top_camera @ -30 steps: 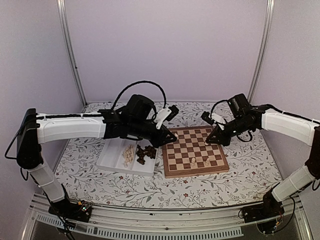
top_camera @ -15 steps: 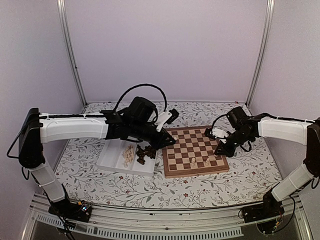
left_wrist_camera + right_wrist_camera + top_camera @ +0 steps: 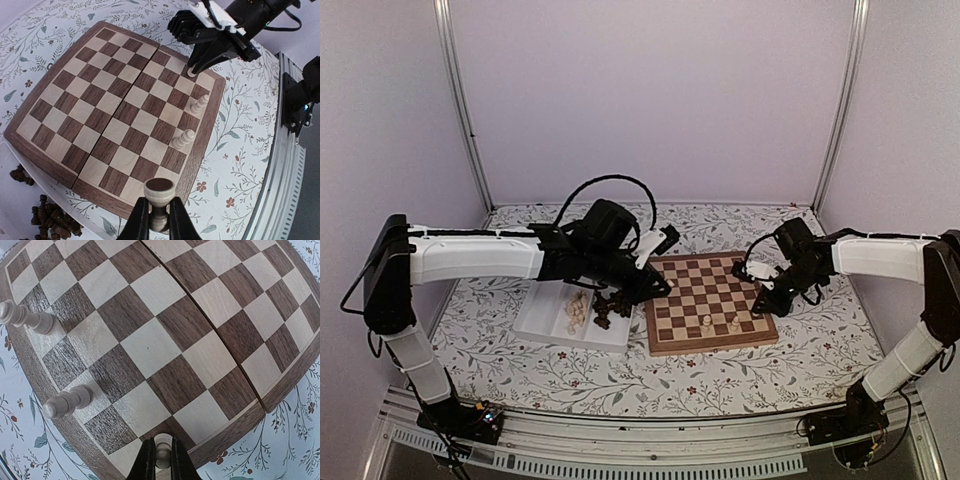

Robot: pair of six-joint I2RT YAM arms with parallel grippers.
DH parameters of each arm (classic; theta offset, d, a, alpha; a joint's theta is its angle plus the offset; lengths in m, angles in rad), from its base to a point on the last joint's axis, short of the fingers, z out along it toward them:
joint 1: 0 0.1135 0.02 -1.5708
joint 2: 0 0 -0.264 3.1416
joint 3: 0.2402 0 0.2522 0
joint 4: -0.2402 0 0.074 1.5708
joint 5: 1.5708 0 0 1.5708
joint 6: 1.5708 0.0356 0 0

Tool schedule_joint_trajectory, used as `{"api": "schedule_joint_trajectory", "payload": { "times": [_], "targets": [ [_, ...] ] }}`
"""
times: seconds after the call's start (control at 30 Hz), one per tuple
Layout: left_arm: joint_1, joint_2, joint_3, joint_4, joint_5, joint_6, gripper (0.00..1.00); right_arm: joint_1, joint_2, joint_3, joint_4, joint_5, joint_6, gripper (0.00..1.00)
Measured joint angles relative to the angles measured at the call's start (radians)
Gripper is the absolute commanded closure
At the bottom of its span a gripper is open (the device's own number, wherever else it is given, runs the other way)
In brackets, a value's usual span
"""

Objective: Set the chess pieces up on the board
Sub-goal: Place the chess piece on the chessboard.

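The board (image 3: 695, 290) lies right of centre, with two cream chess pieces (image 3: 705, 323) (image 3: 732, 322) standing in its near row. My left gripper (image 3: 655, 287) hangs over the board's left edge. It is shut on the stem of a cream piece (image 3: 159, 192) whose dark felt base faces the wrist camera. My right gripper (image 3: 766, 300) is low at the board's near right corner, shut on a small cream piece (image 3: 162, 452). That piece's foot is on or just above the dark square just behind the corner square; the left wrist view shows the same piece (image 3: 190, 71).
A white two-compartment tray (image 3: 542, 312) sits left of the board, holding cream pieces (image 3: 578, 310) and dark pieces (image 3: 613, 305). The floral cloth (image 3: 720, 375) covers the table. A metal rail (image 3: 650, 440) runs along the near edge.
My right gripper has come down and toward me, from above the board's right edge to its near right corner. The left gripper has shifted only slightly with its piece.
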Motion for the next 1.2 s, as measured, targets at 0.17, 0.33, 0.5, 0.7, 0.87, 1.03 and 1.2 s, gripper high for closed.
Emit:
{"api": "schedule_joint_trajectory", "payload": {
  "times": [0.17,0.33,0.5,0.7,0.87,1.03,1.2],
  "targets": [
    [0.0,0.0,0.001,0.0,0.0,0.0,1.0,-0.003,0.008,0.0,0.001,-0.003,-0.002,0.74],
    [0.0,0.0,0.005,-0.001,0.009,0.0,1.0,-0.005,0.011,0.003,-0.011,-0.005,0.003,0.55],
    [0.0,0.009,0.026,-0.014,0.036,-0.001,1.0,-0.006,-0.017,0.071,-0.093,-0.056,-0.01,0.51],
    [0.0,0.056,0.095,-0.05,0.129,0.0,1.0,0.034,-0.148,0.246,-0.186,-0.196,-0.138,0.49],
    [0.0,0.134,0.196,-0.125,0.23,0.008,1.0,0.161,-0.152,0.391,-0.234,-0.21,-0.259,0.5],
    [0.006,0.171,0.251,-0.191,0.331,0.013,1.0,0.297,-0.086,0.454,-0.278,-0.139,-0.352,0.5],
    [0.01,0.179,0.274,-0.217,0.415,0.011,1.0,0.418,-0.027,0.455,-0.3,-0.026,-0.403,0.49]
  ]
}}
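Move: The right hand still holds a pale chess piece on its dark square, the second one out in the board's right-hand column, with the piece's middle about 1 cm under the hand point. The near standing piece is some 5 cm left and 3 cm back from this hand, and the far standing piece about 11 cm left and 3 cm back. The left-held piece hangs some 18 cm left, 2 cm back and 13 cm higher. From the left hand the right-held piece lies roughly 18 cm right, 2 cm ahead and 14 cm down. The right hand opens its fingers about halfway, lets go of the piece on the dark square and climbs steeply some 18 cm, sweeping about 14 cm left and 6 cm back while turning some 45 degrees counter-clockwise, then sinks about 4 cm so that its open fingers come close around the left-held piece. The left hand keeps its pinch on that piece and, starting a little later, eases about 4 cm right and 4 cm back towards the arriving right gripper, tilting and turning clockwise by 15 to 20 degrees each; whether the right fingers touch the piece can't be seen. ##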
